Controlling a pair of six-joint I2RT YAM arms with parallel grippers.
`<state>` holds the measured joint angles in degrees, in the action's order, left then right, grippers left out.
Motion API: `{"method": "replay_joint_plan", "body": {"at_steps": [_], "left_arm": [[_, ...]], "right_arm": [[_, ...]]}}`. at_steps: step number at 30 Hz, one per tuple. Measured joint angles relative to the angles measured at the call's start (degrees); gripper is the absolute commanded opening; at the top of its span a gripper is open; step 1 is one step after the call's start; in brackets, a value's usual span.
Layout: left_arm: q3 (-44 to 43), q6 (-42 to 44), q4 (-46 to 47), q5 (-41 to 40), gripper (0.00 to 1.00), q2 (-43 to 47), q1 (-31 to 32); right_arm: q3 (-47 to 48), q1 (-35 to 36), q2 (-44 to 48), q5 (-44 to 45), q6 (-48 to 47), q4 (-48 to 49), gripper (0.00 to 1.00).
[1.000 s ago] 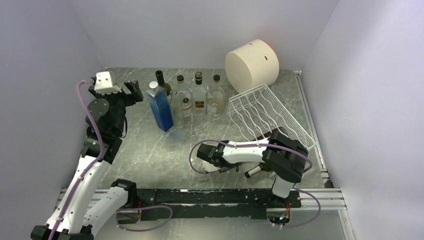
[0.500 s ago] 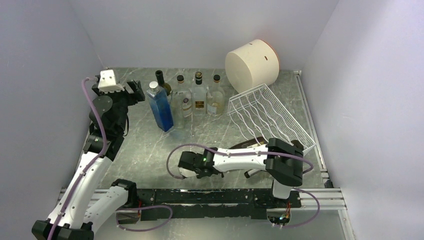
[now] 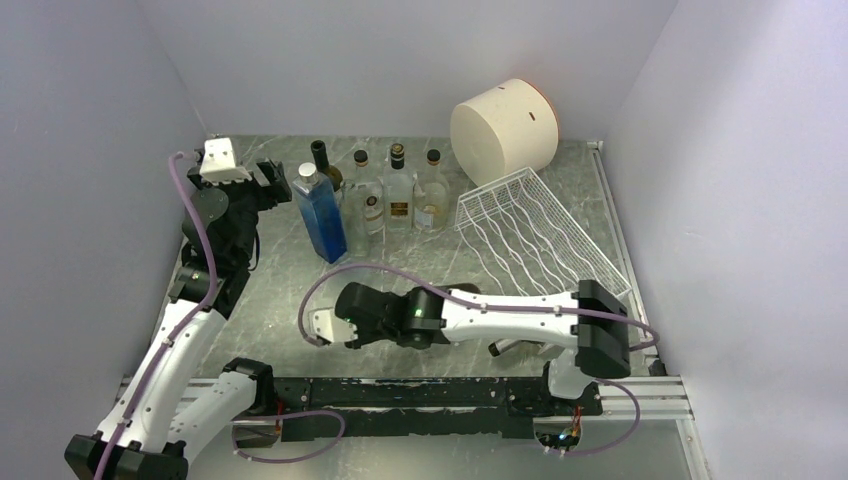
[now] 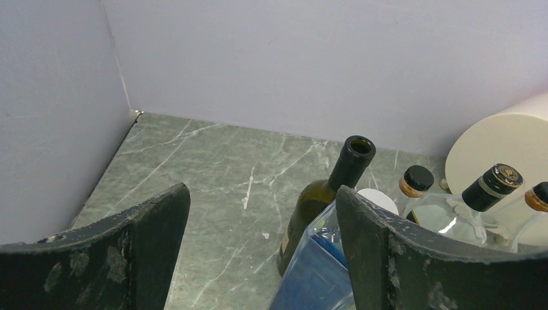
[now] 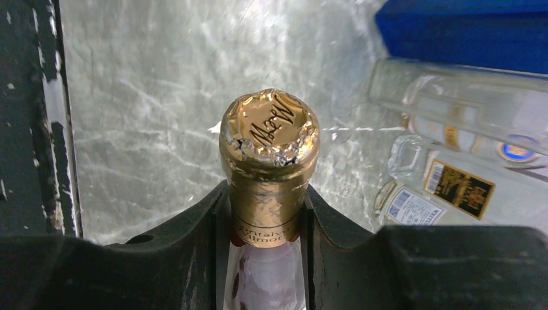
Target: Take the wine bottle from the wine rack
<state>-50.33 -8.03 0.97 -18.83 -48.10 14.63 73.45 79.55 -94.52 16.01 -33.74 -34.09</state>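
Note:
The wine bottle has a gold foil cap. My right gripper is shut on its neck over the lower part of the foil, one finger on each side. In the top view my right gripper reaches left over the front middle of the table. It is well clear of the white wire wine rack, which stands tilted at the back right. The bottle's body is hidden under the arm there. My left gripper hangs open at the back left, beside a blue bottle, holding nothing.
A row of bottles stands at the back: the blue bottle, a dark green one and clear ones. A big cream cylinder lies behind the rack. A dark object lies under the right arm. Walls close three sides.
My right arm has swung left along the front of the table, away from the rack, still shut on the bottle neck. My left arm has shifted only slightly.

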Motion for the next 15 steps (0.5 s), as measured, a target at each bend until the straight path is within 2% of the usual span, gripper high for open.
{"method": "replay_joint_plan", "body": {"at_steps": [5, 15], "left_arm": [[0.0, 0.0, 0.0, 0.0, 0.87, -0.2, 0.0], [0.0, 0.0, 0.0, 0.0, 0.87, -0.3, 0.0]], "right_arm": [[0.0, -3.3, 6.4, -4.1, 1.6, 4.6, 0.0], [-1.3, -17.2, 12.5, -15.0, 11.6, 18.4, 0.0]]}}
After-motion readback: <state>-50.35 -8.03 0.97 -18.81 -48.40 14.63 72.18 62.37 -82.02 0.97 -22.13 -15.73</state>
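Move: The right hand already holds the gold-capped wine bottle by its neck; the free patch of table before the standing bottles lies about 21 cm ahead, 9 cm to the right and 15 cm down. The blue bottle stands some 21 cm ahead and 2 cm left, the tall clear bottle about 23 cm ahead and 2 cm right, the labelled clear bottle roughly 30 cm ahead and 10 cm right. From the left hand the patch is some 2 cm ahead, 17 cm right, 37 cm down. Upward first and then increasingly forward as well, the right hand climbs about 12 cm and travels some 8 cm out, nearer the standing bottles. Meanwhile the wrist tips its fingers up by roughly 35 degrees, from steeply down to mostly leftward, with a small clockwise turn. The fingers keep their hold on the gold-capped neck. ##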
